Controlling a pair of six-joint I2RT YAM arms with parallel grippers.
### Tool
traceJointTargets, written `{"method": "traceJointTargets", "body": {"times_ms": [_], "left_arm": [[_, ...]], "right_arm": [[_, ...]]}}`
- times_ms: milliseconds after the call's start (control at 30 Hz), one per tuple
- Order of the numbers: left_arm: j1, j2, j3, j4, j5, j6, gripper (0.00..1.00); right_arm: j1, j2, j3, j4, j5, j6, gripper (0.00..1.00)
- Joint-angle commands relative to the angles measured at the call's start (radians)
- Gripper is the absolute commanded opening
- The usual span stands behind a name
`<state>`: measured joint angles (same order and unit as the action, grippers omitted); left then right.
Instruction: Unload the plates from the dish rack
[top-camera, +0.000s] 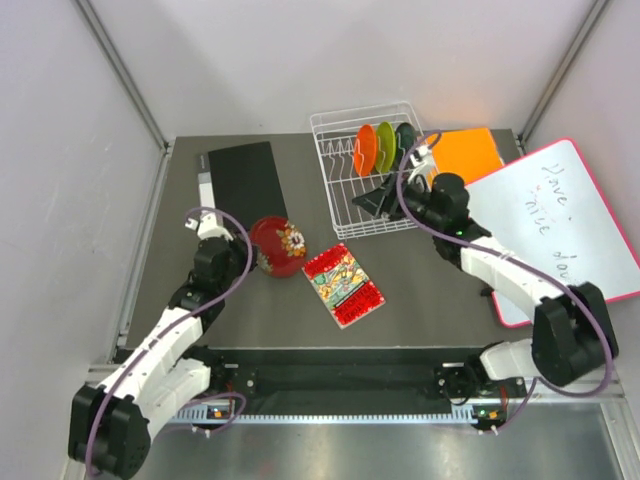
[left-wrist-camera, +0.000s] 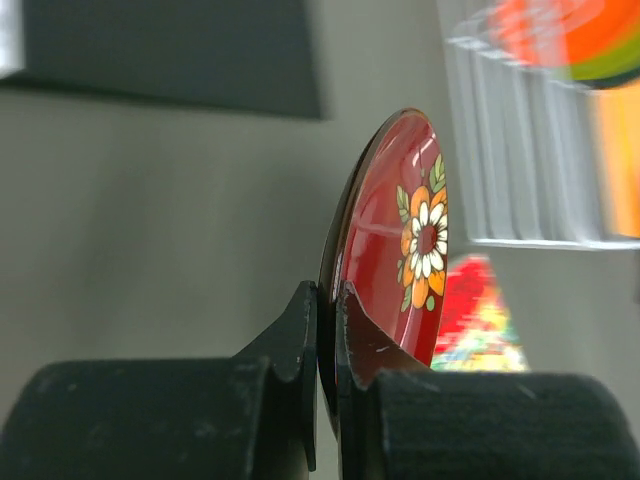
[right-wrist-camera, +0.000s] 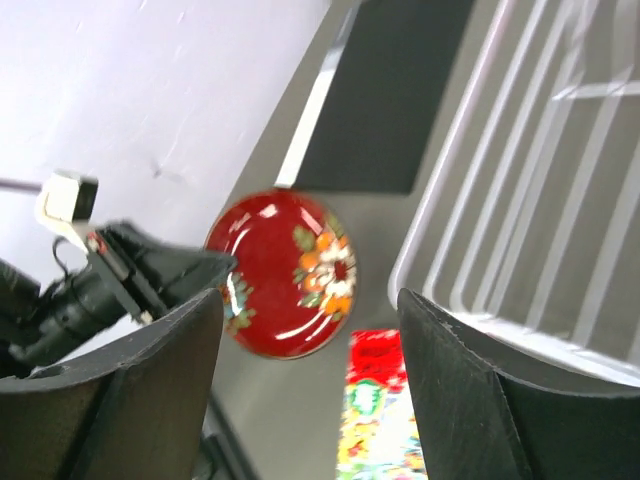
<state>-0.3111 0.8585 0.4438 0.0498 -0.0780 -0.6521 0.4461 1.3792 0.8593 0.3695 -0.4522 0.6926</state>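
My left gripper (top-camera: 253, 250) is shut on the rim of the dark red plate (top-camera: 278, 245), holding it on edge above the table left of the dish rack (top-camera: 335, 190). In the left wrist view both jaws pinch the red plate (left-wrist-camera: 400, 240) at its edge, at the left gripper (left-wrist-camera: 327, 300). The orange plate (top-camera: 366, 148), the lime green plate (top-camera: 385, 145) and the dark teal plate (top-camera: 405, 140) stand upright in the rack's far end. My right gripper (top-camera: 375, 200) hovers open over the rack's near part. In its view, the right gripper (right-wrist-camera: 310, 300) is empty and faces the red plate (right-wrist-camera: 285, 275).
A red patterned book (top-camera: 343, 285) lies flat in front of the rack. A black mat (top-camera: 245, 180) lies at the far left. An orange board (top-camera: 465, 152) and a whiteboard (top-camera: 560, 225) lie right of the rack, under the right arm.
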Motion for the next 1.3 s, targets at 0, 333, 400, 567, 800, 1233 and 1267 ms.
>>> {"method": "traceJointTargets", "body": {"times_ms": [0,333,400,567,800,1233,1267], "left_arm": [[0.007,-0.059,0.0,-0.198,-0.224,0.0,0.0],[0.009,-0.128,-0.059,-0.301,-0.312,-0.058,0.0],[0.009,-0.128,-0.073,-0.309,-0.321,-0.073,0.0],[0.01,-0.108,-0.091,-0.361,-0.358,-0.104,0.17],[0.01,-0.078,-0.086,-0.367,-0.351,-0.118,0.4],[0.01,-0.044,-0.074,-0.369,-0.397,-0.116,0.71],[0.01,-0.047,-0.074,-0.369,-0.399,-0.118,0.72]], "right_arm": [[-0.067,-0.098,0.058,-0.121,0.043,-0.137,0.7],[-0.179,-0.083,0.116,-0.191,0.0,-0.183,0.71],[-0.187,-0.045,0.159,-0.222,0.006,-0.209,0.72],[-0.187,0.055,0.283,-0.314,0.067,-0.275,0.72],[-0.187,0.153,0.389,-0.397,0.087,-0.335,0.71],[-0.17,0.316,0.564,-0.497,0.128,-0.404,0.71],[-0.169,0.345,0.599,-0.515,0.138,-0.416,0.7]]}}
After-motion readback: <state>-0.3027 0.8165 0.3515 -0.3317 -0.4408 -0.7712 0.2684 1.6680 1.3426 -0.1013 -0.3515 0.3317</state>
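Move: The left hand already holds the red plate by its left rim, and the bare table spot meant for the plate's middle is some 5 cm back, barely 1 cm left and about 11 cm below. From that hand the magazine lies about 28 cm right and 10 cm back, the black board's middle roughly 24 cm ahead and 6 cm left. From the right hand the orange plate in the rack is about 18 cm ahead, 3 cm right and 9 cm lower; the green plate stands 6 cm right of the orange one. Down, left and back goes the left hand, about 10 cm lower in all, turning some 20 degrees counter-clockwise and tipping its fingers down; after a brief near-halt it opens while still sinking and lets go of the red plate. The open right hand swings right about 7 cm, then reaches some 12 cm forward over the rack towards the orange plate, fingers dipping. ##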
